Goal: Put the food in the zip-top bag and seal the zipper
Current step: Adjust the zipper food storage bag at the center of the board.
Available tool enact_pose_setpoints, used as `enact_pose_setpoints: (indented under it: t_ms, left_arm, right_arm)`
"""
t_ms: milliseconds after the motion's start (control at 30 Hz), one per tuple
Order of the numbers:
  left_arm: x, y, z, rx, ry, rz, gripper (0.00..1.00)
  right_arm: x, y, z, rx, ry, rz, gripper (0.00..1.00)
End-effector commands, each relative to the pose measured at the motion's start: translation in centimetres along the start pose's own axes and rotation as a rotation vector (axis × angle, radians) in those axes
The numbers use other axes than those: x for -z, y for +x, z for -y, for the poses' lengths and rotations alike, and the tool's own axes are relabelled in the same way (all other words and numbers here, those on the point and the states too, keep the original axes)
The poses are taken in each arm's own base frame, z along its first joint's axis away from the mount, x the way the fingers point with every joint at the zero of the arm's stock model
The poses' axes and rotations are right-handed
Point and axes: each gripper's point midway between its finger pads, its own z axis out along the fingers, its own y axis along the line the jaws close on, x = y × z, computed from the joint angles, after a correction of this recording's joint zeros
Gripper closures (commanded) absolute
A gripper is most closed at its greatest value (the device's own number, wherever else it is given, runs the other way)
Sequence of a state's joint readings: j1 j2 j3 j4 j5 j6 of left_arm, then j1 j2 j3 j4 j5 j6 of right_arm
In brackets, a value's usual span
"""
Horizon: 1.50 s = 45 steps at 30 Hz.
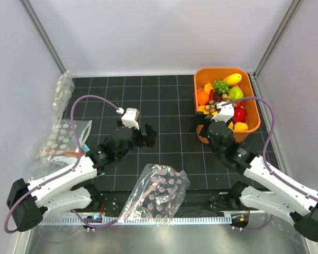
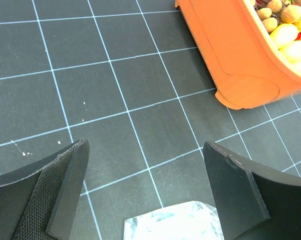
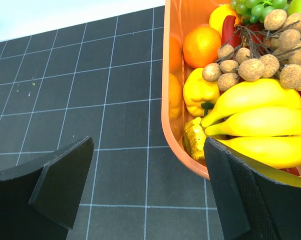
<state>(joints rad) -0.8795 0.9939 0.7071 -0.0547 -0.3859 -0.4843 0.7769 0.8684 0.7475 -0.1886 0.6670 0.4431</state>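
Observation:
The food (image 1: 222, 92) fills an orange tub (image 1: 254, 114) at the back right: bananas (image 3: 260, 120), an orange (image 3: 201, 46), a brown nut cluster (image 3: 260, 60) and a yellow pepper (image 3: 200, 90). The zip-top bag (image 1: 156, 193) lies crumpled at the front centre, with one corner (image 2: 175, 222) showing under my left gripper. I cannot make out its zipper. My left gripper (image 1: 150, 136) hovers open over the mat, beyond the bag. My right gripper (image 3: 147, 185) is open at the tub's near left corner, its right finger (image 3: 240, 195) over the rim. Both hold nothing.
Two other clear dotted bags lie at the left edge, one (image 1: 63, 137) with blue-orange trim and one (image 1: 62, 92) further back. The orange tub (image 2: 240, 55) stands to the right of my left gripper. Grey walls close in the mat on three sides.

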Motion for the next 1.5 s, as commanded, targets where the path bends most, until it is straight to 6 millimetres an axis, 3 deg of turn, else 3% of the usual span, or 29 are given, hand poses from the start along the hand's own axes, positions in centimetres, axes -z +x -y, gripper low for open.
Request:
enact_pose_setpoints:
  t_ms: [0, 200, 300, 433, 533, 567, 633, 733, 767, 867, 1000, 1267, 1467]
  left_arm:
    - [0.3, -2.0, 0.8, -0.002, 0.020, 0.044, 0.00]
    - [-0.1, -1.4, 3.6, -0.039, 0.148, -0.024, 0.00]
    - [0.3, -0.9, 6.2, -0.052, 0.264, -0.070, 0.00]
    - [2.0, 1.2, 11.5, -0.099, 0.497, -0.181, 0.00]
    - [3.4, 1.8, 13.9, -0.156, 0.560, -0.212, 0.00]
    - [4.0, 3.0, 14.6, -0.194, 0.554, -0.240, 0.00]
    - [4.4, 3.5, 14.9, -0.236, 0.519, -0.244, 0.00]
    - [5.3, 6.9, 14.3, -0.276, 0.443, -0.332, 0.00]
    - [5.8, 9.1, 13.6, -0.304, 0.415, -0.392, 0.00]
    - [6.5, 12.3, 12.2, -0.315, 0.329, -0.448, 0.00]
    - [9.0, 16.1, 13.7, -0.342, 0.357, -0.512, 0.00]
    - [12.5, 20.0, 16.7, -0.391, 0.409, -0.575, 0.00]
    - [12.1, 22.9, 17.1, -0.395, 0.342, -0.641, 0.00]
  right_arm:
    - [0.3, -1.2, 0.4, -0.030, 0.019, 0.053, 0.00]
    - [0.7, -1.4, 0.9, -0.043, 0.022, 0.068, 0.00]
    - [0.8, -1.5, 0.9, -0.042, 0.027, 0.068, 0.00]
    - [0.8, -1.5, 1.4, -0.046, 0.046, 0.075, 0.00]
    - [0.8, -1.6, 1.9, -0.044, 0.075, 0.084, 0.00]
    - [0.8, -1.6, 2.0, -0.044, 0.084, 0.085, 0.00]
    - [0.9, -1.8, 2.3, -0.045, 0.100, 0.090, 0.00]
    - [1.0, -2.0, 2.5, -0.052, 0.108, 0.098, 0.00]
    - [1.0, -2.1, 2.7, -0.055, 0.113, 0.102, 0.00]
    - [1.3, -2.3, 2.9, -0.064, 0.114, 0.113, 0.00]
    - [1.5, -2.4, 3.1, -0.079, 0.113, 0.127, 0.00]
    - [1.6, -2.5, 3.4, -0.081, 0.122, 0.131, 0.00]
    - [1.7, -2.5, 3.5, -0.083, 0.124, 0.132, 0.00]
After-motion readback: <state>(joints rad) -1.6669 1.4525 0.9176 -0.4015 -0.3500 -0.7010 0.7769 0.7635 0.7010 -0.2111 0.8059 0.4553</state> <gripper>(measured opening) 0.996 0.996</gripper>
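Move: The clear dotted zipper bag lies over the board's near edge, its middle about 19 cm back from the left hand, 4 cm to its right and some 19 cm below. The middle of the white toothed strip is about 9 cm nearer the robot than that and roughly 5 cm left of the left hand. The orange box stands about 13 cm ahead of the left hand, 31 cm right and 14 cm lower. From the right hand, the bag is 21 cm back, 16 cm left, 23 cm below. Swing the open left gripper quickly back about 25 cm towards the zipper bag, drifting some 12 cm right early on, then sinking about 12 cm over its near right part. Turn it about 40 degrees clockwise as you go and tip the fingers steeply down, keeping them open. Ease the open right hand a few centimetres right, towards the orange box. ##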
